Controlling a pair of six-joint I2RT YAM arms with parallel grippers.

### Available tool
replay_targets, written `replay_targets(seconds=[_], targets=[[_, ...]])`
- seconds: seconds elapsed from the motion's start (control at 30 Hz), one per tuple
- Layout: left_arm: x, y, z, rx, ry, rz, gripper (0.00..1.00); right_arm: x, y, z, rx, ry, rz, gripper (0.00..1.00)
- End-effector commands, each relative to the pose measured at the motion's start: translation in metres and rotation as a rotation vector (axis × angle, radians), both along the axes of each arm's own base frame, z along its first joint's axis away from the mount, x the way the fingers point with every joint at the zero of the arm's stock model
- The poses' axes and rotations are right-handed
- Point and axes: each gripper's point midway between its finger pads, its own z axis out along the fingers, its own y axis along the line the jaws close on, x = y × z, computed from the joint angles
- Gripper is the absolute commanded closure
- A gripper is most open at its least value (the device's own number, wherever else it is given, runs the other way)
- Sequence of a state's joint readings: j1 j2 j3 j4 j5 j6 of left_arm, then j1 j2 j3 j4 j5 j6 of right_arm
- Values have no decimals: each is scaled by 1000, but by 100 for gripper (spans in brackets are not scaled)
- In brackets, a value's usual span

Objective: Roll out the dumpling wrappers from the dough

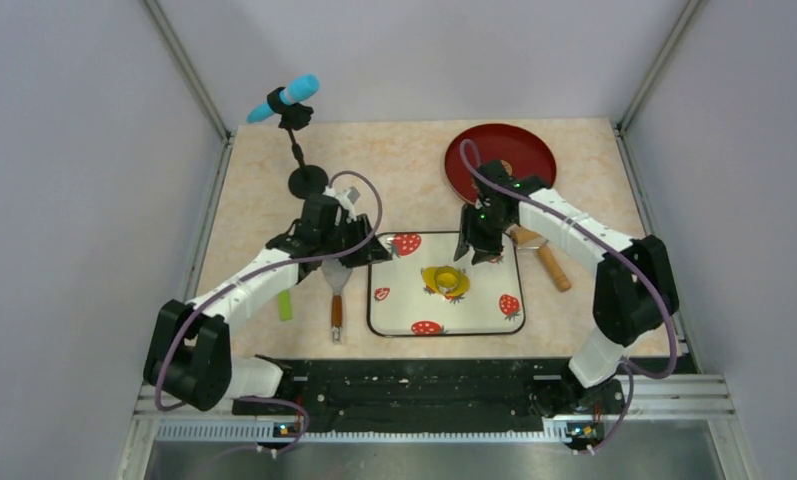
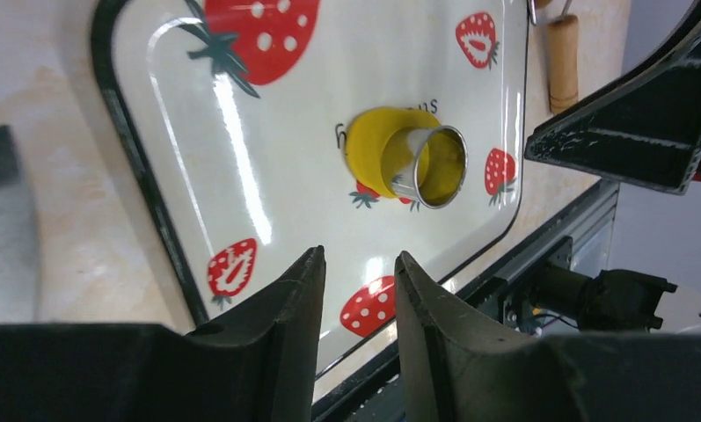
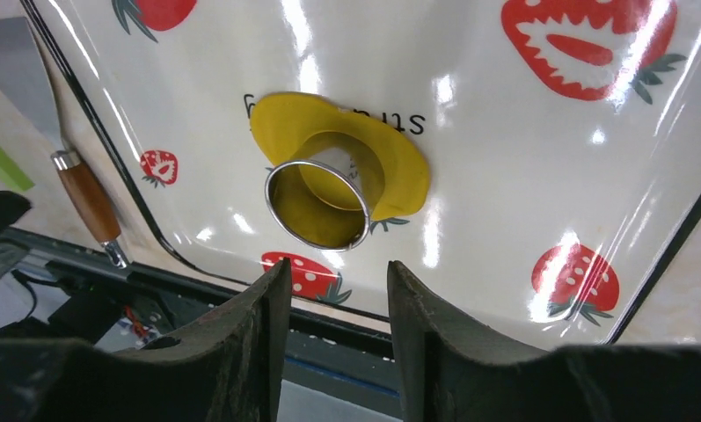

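A flattened patch of yellow dough [image 1: 437,274] lies near the middle of the strawberry-print tray [image 1: 474,320]. A small metal ring [image 1: 448,285] stands on it, and yellow shows inside the ring. Dumpling wrappers are out of view. My left gripper [image 1: 366,255] hovers at the tray's far left corner, open and empty. My right gripper [image 1: 477,256] hangs just beyond the dough, also open and empty. The left wrist view has the dough [image 2: 368,149] and ring [image 2: 430,167] ahead of the left gripper [image 2: 360,259]. In the right wrist view the ring [image 3: 318,207] and dough [image 3: 399,167] sit close before the right gripper [image 3: 338,268].
A wooden roller [image 1: 546,258] lies right of the tray under the right arm. A red plate [image 1: 501,160] sits at the back right. A wooden-handled scraper [image 1: 336,300] and a green strip [image 1: 285,303] lie left of the tray. A blue-tipped stand [image 1: 284,98] rises at the back left.
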State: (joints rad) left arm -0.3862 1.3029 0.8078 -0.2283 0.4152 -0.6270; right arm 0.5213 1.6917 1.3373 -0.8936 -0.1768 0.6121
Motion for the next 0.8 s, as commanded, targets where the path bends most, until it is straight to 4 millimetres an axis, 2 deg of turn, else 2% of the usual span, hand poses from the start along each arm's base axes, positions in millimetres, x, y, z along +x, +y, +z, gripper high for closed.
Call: replay_targets(seconds=[0.0, 0.17, 0.33, 0.53, 0.77], targets=[[0, -40, 10, -105, 33, -68, 60, 4, -4, 17, 191, -28, -46, 58], [0, -81, 13, -227, 77, -120, 61, -4, -7, 4, 309, 19, -78, 62], [-2, -109, -1, -243, 121, -181, 61, -8, 0, -12, 367, 68, -75, 68], [-4, -126, -23, -230, 170, -218, 62, -1, 6, -24, 383, 96, -55, 75], [-6, -131, -46, -147, 187, -230, 63, 0, 8, -35, 372, 124, -45, 79]])
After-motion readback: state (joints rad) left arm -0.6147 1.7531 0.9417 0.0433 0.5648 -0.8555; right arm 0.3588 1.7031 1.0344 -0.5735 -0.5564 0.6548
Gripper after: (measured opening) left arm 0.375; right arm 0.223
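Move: The metal cutter stands upright on the yellow dough, about 15 cm right of the left hand, 2 cm back and 10 below. From the right hand it is roughly 4 cm left, 2 back and 7 below. The dough lies beneath the cutter, its middle 3 cm back and 4 left of the right hand. The rolling pin lies some 17 cm right of the right hand and 3 ahead; the scraper about 11 cm left of the left hand and 5 back. Swing the left gripper about 12 cm right towards the cutter while sinking some 5 cm, fingers steadily part open and tipping further down. Lower the right gripper over 4 cm, slightly back, dipping 2 cm to the right and then returning; roll it about 20 degrees so its fingers slant left at the cutter's rim, and narrow them to half their opening. ##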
